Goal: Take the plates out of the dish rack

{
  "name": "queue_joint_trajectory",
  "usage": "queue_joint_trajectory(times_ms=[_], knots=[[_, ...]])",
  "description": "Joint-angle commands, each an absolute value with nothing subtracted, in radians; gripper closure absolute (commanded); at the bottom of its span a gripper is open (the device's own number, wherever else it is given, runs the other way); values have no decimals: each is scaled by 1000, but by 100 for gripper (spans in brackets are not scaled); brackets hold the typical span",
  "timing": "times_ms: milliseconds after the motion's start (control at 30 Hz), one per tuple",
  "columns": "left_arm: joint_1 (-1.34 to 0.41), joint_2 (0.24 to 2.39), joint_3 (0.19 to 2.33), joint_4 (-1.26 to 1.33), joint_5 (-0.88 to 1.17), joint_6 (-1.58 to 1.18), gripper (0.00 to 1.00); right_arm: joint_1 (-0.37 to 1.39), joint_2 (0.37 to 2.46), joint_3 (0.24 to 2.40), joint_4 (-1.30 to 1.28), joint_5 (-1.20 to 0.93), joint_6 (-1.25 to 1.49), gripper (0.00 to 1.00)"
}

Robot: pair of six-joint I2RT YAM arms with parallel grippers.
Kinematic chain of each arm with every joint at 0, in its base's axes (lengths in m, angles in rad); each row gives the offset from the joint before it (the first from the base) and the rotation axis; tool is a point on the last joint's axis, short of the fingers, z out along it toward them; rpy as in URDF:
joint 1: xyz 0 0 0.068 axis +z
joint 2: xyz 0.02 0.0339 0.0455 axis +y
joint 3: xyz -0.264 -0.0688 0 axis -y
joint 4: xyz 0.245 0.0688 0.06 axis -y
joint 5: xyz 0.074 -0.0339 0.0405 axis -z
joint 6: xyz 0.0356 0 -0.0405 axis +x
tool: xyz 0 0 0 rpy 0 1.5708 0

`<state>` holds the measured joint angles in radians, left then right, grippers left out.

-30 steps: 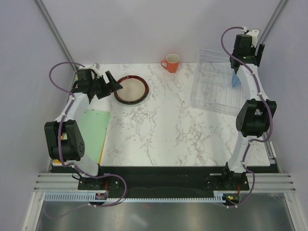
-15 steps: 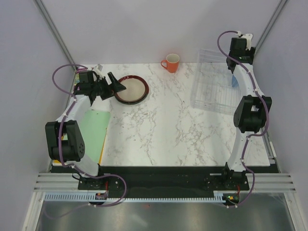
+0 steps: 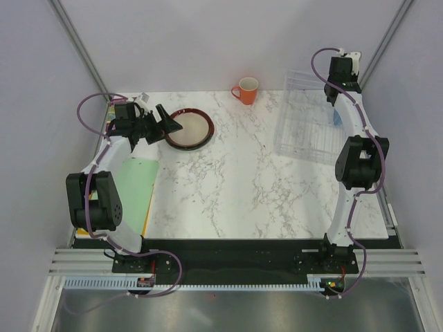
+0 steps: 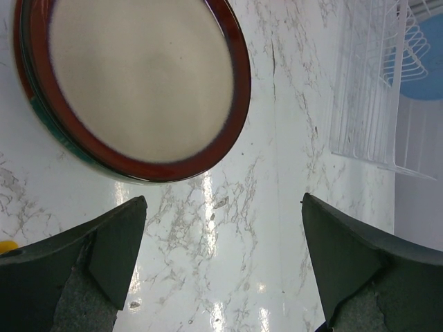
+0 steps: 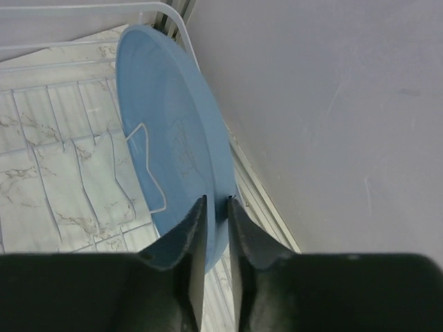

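Note:
A light blue plate [image 5: 173, 138] stands on edge in the white wire dish rack [image 3: 304, 131] at the back right. My right gripper [image 5: 217, 200] reaches down over it, its two fingers shut on the plate's top rim. From above, the plate [image 3: 338, 117] shows just below the right gripper [image 3: 337, 104]. A cream plate with a dark red rim [image 4: 138, 76] lies flat on the table at the back left [image 3: 190, 129], with another plate's edge showing beneath it. My left gripper [image 4: 223, 200] hovers beside it, open and holding nothing.
An orange mug [image 3: 246, 90] stands at the back centre between the plates and the rack. A green mat [image 3: 135, 183] lies along the table's left edge. The grey wall runs close behind the rack [image 5: 41, 138].
The right gripper has moved down over the rack, and its fingers have closed on the blue plate's rim. The left arm has barely moved.

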<state>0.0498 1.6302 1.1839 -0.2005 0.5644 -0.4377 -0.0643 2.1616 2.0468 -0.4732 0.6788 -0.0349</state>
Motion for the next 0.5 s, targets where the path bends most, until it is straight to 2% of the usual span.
queue_joint_trajectory(times_ms=[0,33,133,467], knots=[[44,1643,1180,-158,604,-465,0,-61,2171,2100,-479,669,-38,83],[44,1644,1180,-156,606,-465,0,-58,2168,2102,-479,678,-43,90],[43,1647,1178,-150,612,-468,0,-45,2161,2114,-476,727,-69,100],[41,1652,1172,-137,643,-480,0,40,2091,2125,-342,940,-216,100]])
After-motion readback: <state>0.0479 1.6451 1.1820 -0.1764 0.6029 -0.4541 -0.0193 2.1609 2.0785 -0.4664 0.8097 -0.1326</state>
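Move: The blue plate stands in the rack with its rim already between the right hand's fingertips; its middle lies about 3 cm ahead of that hand, straight below the line of travel by some 7 cm, neither left nor right. The dish rack's middle is about 9 cm left, 2 cm back and 12 cm down; the orange mug, roughly 34 cm left, 8 cm ahead and 15 cm lower. From the left hand the blue plate is some 62 cm right, 12 cm ahead and 4 cm below. The blue plate's rim gets pinched as the right hand's fingers, partly closed around it, shut the rest of the way in place. Keeping that pinch, the hand then begins to rise, slowly at first and then faster, about 2.5 cm straight up, with its left side dipping some 5 to 10 degrees. ##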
